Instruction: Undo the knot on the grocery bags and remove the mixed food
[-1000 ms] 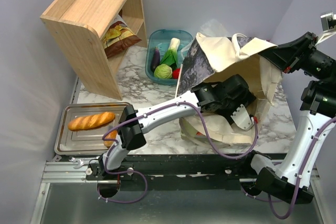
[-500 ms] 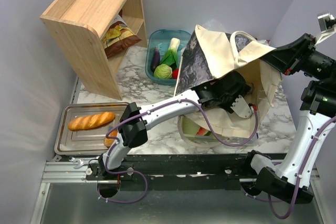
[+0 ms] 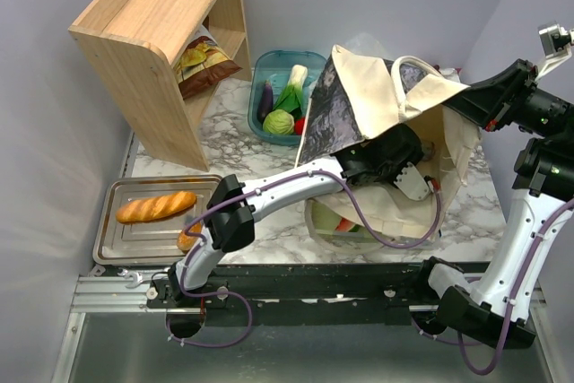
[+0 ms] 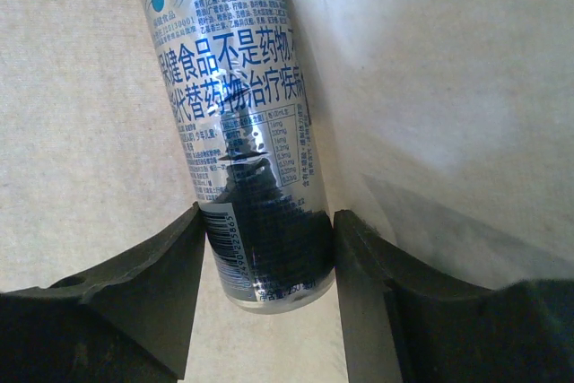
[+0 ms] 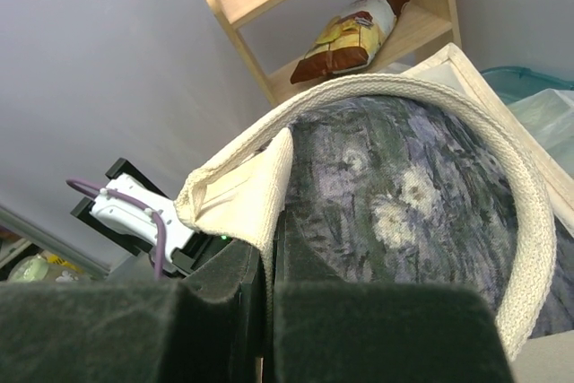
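Observation:
The grocery bag (image 3: 377, 87) is a cream cloth tote with a dark floral panel, standing right of the table's middle. My right gripper (image 3: 462, 100) holds its rim up, shut on the cream fabric edge (image 5: 235, 190) beside the floral cloth (image 5: 404, 186). My left gripper (image 3: 405, 170) reaches into the bag's mouth. In the left wrist view a blue-silver can (image 4: 242, 114) lies on the bag's cream lining, and the left gripper (image 4: 267, 230) has a finger against each side of its lower end. Something red and green (image 3: 343, 223) shows low in the bag's mouth.
A wooden shelf (image 3: 152, 33) at the back left holds a chips bag (image 3: 204, 62). The green basket (image 3: 316, 62) beside it holds an eggplant (image 3: 266, 98), a leafy vegetable (image 3: 292, 87), a cabbage (image 3: 279, 122). A metal tray (image 3: 117, 244) at the front left carries bread (image 3: 155, 206).
The left gripper has gone deeper into the bag and its jaws have closed in on the can. The right gripper has kept the bag's rim at about the same height.

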Controlling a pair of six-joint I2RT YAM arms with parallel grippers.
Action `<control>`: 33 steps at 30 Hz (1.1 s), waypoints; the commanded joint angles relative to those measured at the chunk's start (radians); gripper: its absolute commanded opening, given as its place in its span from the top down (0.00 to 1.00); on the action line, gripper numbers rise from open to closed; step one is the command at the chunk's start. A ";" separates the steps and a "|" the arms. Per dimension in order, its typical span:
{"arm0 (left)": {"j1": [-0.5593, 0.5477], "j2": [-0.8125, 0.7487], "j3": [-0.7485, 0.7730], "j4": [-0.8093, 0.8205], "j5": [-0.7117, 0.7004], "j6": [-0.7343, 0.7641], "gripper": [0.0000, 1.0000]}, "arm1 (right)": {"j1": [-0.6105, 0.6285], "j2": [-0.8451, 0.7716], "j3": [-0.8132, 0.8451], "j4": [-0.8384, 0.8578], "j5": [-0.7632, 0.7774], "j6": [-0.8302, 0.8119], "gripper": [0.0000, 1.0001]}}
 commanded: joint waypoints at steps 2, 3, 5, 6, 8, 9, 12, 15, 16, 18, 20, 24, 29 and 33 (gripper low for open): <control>0.011 -0.097 -0.089 -0.078 -0.030 -0.033 0.96 | 0.013 -0.036 0.019 0.052 0.033 0.006 0.99; 0.009 -0.120 -0.100 -0.077 -0.030 -0.034 0.98 | 0.013 -0.032 0.016 0.048 0.039 -0.003 0.99; 0.003 -0.154 -0.115 -0.069 -0.037 -0.032 1.00 | 0.013 -0.028 0.012 0.040 0.049 -0.014 0.99; 0.000 -0.168 -0.117 -0.071 -0.040 -0.032 1.00 | 0.013 -0.026 0.007 0.036 0.052 -0.021 0.99; -0.003 -0.191 -0.119 -0.079 -0.048 -0.033 1.00 | 0.013 -0.025 0.006 0.001 0.055 -0.053 0.99; -0.005 -0.202 -0.120 -0.083 -0.052 -0.033 1.00 | 0.013 -0.026 0.010 -0.037 0.061 -0.090 0.99; -0.012 -0.239 -0.124 -0.099 -0.054 -0.037 1.00 | 0.013 -0.021 0.041 -0.195 0.110 -0.235 0.99; -0.022 -0.284 -0.143 -0.103 -0.049 -0.034 1.00 | 0.013 -0.016 0.061 -0.313 0.172 -0.350 0.99; -0.027 -0.298 -0.149 -0.103 -0.048 -0.030 1.00 | 0.012 -0.015 0.066 -0.335 0.194 -0.372 0.99; -0.034 -0.316 -0.159 -0.100 -0.053 -0.021 1.00 | 0.013 -0.013 0.070 -0.352 0.229 -0.394 0.99; -0.038 -0.330 -0.159 -0.090 -0.049 -0.020 1.00 | 0.013 -0.012 0.074 -0.355 0.259 -0.403 0.99; -0.041 -0.343 -0.109 -0.090 -0.024 -0.043 1.00 | 0.013 -0.006 0.087 -0.365 0.333 -0.413 0.99; -0.045 -0.336 0.018 -0.133 0.040 -0.100 1.00 | 0.013 0.014 0.127 -0.421 0.489 -0.436 0.99; -0.050 -0.338 0.067 -0.130 0.075 -0.139 1.00 | 0.013 0.033 0.155 -0.454 0.589 -0.451 0.99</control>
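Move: The left hand is already gripping the can deep inside the cloth bag; the bag's mouth, the way out, lies about 8 cm back, 8 cm to its left and 8 cm up. The green basket is roughly 11 cm to that hand's left, 5 cm back and 19 cm below it. The rim corner pinched by the right hand is some 28 cm above the left hand, 9 cm back and level sideways. From the right hand, the can is about 9 cm ahead, straight below by 28 cm. Leftwards and a little back at first, then mostly up, the left hand draws the gripped can towards the bag's mouth, ending about 11 cm higher and 6 cm farther left, its grip kept and wrist barely turning. Meanwhile the right hand, still pinching the rim, carries it about 5 cm forward and as far to the right, swinging some 25 degrees clockwise. ##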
